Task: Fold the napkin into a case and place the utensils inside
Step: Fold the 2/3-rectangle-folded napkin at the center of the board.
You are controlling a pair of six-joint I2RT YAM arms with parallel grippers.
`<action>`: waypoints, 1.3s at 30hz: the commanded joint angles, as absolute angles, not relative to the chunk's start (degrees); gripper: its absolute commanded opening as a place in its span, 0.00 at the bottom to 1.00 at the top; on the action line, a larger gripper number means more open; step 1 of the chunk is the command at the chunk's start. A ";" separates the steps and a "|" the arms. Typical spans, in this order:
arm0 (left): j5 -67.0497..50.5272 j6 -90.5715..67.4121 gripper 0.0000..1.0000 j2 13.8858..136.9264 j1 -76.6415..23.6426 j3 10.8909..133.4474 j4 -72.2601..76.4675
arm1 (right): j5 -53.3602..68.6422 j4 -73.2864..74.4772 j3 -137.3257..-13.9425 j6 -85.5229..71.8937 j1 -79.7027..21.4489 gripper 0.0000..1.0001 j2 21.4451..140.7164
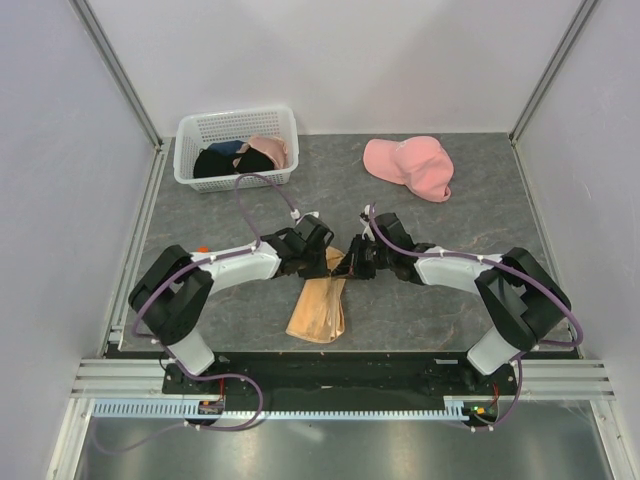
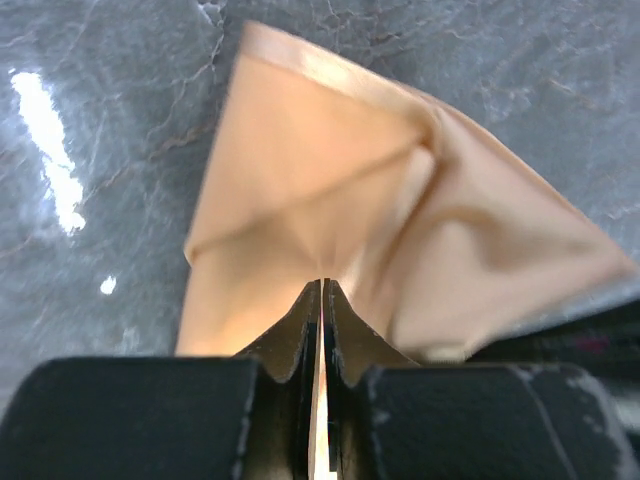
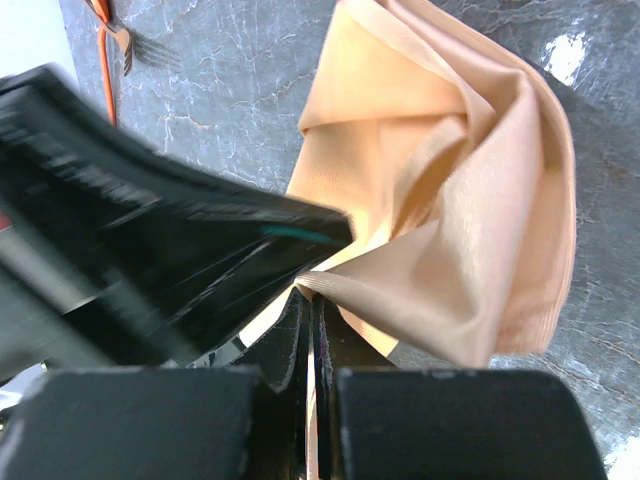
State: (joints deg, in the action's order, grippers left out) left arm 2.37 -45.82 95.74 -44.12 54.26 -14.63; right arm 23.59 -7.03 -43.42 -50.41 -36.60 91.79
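Observation:
The peach-tan napkin (image 1: pixel 318 312) lies bunched and partly folded on the grey table between the two arms, its upper end lifted. My left gripper (image 1: pixel 330 255) is shut on one edge of the napkin (image 2: pixel 330 200), with cloth pinched between the jaws (image 2: pixel 322 290). My right gripper (image 1: pixel 350 265) is shut on a neighbouring corner of the napkin (image 3: pixel 450 200), and the jaws (image 3: pixel 312 298) almost touch the left gripper's black body (image 3: pixel 150 250). Of the utensils, a wooden fork (image 3: pixel 124 42) and an orange piece (image 3: pixel 104 60) lie beyond it; an orange spot (image 1: pixel 202 249) shows by the left arm.
A white basket (image 1: pixel 237 148) holding dark and pink clothes stands at the back left. A pink cap (image 1: pixel 410 165) lies at the back right. Pale walls with metal rails close off the table on three sides.

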 commanded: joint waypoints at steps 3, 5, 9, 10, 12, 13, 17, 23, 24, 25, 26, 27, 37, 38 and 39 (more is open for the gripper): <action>0.18 -45.18 0.08 88.07 -44.12 52.30 -18.36 | 21.97 -6.07 -45.70 -50.01 -37.00 0.00 92.02; 0.18 -44.82 0.08 87.63 -44.21 50.64 -18.81 | 22.15 -5.45 -46.14 -49.66 -37.18 0.00 92.55; 0.18 -44.91 0.08 88.15 -44.12 47.11 -16.44 | 21.80 -4.92 -46.76 -49.48 -37.35 0.00 92.99; 0.18 -45.00 0.08 89.02 -44.30 46.67 -16.00 | 21.71 -4.83 -46.93 -49.40 -37.44 0.00 93.08; 0.18 -45.09 0.08 89.82 -44.56 45.36 -14.33 | 21.53 -4.48 -47.11 -49.22 -37.62 0.00 93.08; 0.18 -45.44 0.08 90.09 -44.91 45.00 -13.80 | 21.36 -3.96 -47.46 -49.13 -37.70 0.00 92.99; -1.58 -46.93 0.08 92.02 -46.23 44.12 -10.91 | 20.48 -2.29 -48.25 -48.08 -38.14 0.00 92.64; -3.16 -50.53 0.08 94.74 -48.95 44.12 -7.74 | 19.25 -0.17 -49.39 -47.20 -38.41 0.00 91.85; -4.03 -50.97 0.08 95.62 -49.39 44.21 -6.52 | 19.07 1.39 -49.57 -46.59 -38.50 0.00 91.58; -4.39 -51.93 0.08 95.97 -49.66 44.21 -6.07 | 18.90 2.80 -49.74 -46.41 -38.58 0.00 91.50; -4.48 -52.47 0.07 96.32 -49.92 44.47 -5.72 | 18.55 3.51 -49.83 -46.23 -38.67 0.00 91.67; -4.74 -53.17 0.07 96.68 -50.53 44.56 -5.02 | 17.76 4.39 -49.75 -45.97 -38.76 0.00 91.32; -3.17 -53.17 0.07 92.91 -51.06 44.82 -8.07 | 15.21 4.83 -46.06 -43.68 -41.04 0.00 89.82; -2.21 -53.17 0.07 92.20 -51.06 44.82 -8.96 | 15.29 4.75 -45.97 -43.25 -41.31 0.00 89.82; -1.68 -53.00 0.07 91.41 -51.06 44.91 -9.75 | 15.12 4.92 -45.88 -42.98 -41.31 0.00 89.91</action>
State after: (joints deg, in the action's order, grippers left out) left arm -4.60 -52.14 94.19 -50.68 45.10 -4.32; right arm 15.94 4.36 -46.74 -44.88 -40.21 91.44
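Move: The napkin lies under my left hand, its middle about 5 cm back, 1 cm left and 2 cm below. Its left edge, where I'm heading, is some 4 cm back and 5 cm left; the near left corner is roughly 12 cm back and 7 cm left. The held flap is pinched in my right fingers, 3 cm right of my left hand and level fore-aft. From my right hand the napkin's middle is about 5 cm back, 4 cm left, 4 cm below. I hop my shut left fingers up and over, about 4 cm back and 3 cm left, set them down on the napkin just inside its left edge, then drag it some 6.5 cm right towards my right gripper, drifting a little farther back. My right hand keeps its pinch on the flap, nearly still, then eases slightly back, down and right as it tips about 10 degrees steeper. ##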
